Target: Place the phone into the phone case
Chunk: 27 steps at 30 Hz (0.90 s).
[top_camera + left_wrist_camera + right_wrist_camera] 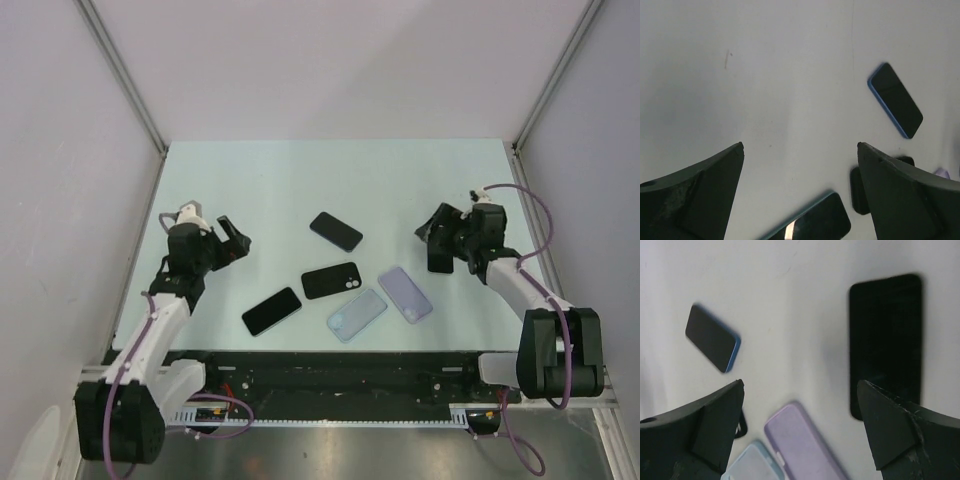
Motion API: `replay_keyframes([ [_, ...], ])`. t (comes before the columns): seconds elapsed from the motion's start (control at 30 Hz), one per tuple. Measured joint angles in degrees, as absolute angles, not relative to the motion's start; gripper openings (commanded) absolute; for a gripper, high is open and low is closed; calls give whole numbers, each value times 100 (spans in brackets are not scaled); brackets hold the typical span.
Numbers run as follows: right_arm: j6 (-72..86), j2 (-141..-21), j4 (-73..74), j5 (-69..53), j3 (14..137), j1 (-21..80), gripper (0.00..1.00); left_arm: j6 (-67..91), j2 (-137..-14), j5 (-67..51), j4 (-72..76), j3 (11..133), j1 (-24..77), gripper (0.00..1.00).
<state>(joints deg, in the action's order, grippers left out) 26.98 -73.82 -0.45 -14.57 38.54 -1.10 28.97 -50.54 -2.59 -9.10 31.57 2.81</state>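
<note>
Three dark phones lie on the pale table: one with a blue rim at the middle, a second blue-rimmed one nearer the front, and a black one on the right. A purple phone case and a light blue phone case lie side by side. My left gripper hovers open left of the phones. Just above the black phone, my right gripper stands open and holds nothing.
A flat black piece with a camera cut-out lies between the phones and the cases; whether it is a case or a phone I cannot tell. Grey walls with metal rails enclose the table on three sides.
</note>
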Motion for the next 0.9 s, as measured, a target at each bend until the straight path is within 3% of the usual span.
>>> replay_keyframes([
  [0.3, 2733, -7557, 104, -1470, 3854, 1621, 100, 2893, -6829, -1070, -1100, 3509, 582, 100],
  [0.9, 3013, -7885, 283, -1555, 3854, 2856, 100, 3103, -8086, -834, -1087, 4491, 3494, 100],
])
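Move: The black phone case lies some 25 cm to the left hand's right, about level ahead and 14 cm below; from the right hand it is about 27 cm left, 6 cm back and 10 cm below. The blue-edged phone is around 16 cm beyond the case and level sideways, and the light blue case about 10 cm nearer than it and 6 cm to its right. The lilac case sits 7 cm left and 10 cm back of the right hand. The black phone case is closed in on from both sides by open, empty hands. The left hand first sinks about 6 cm, then sweeps right some 20 cm, easing back late, turning clockwise about 35 degrees and tipping down. The right hand sweeps about 17 cm left and 9 cm back over the lilac case's side, sinking slightly and turning counter-clockwise. ##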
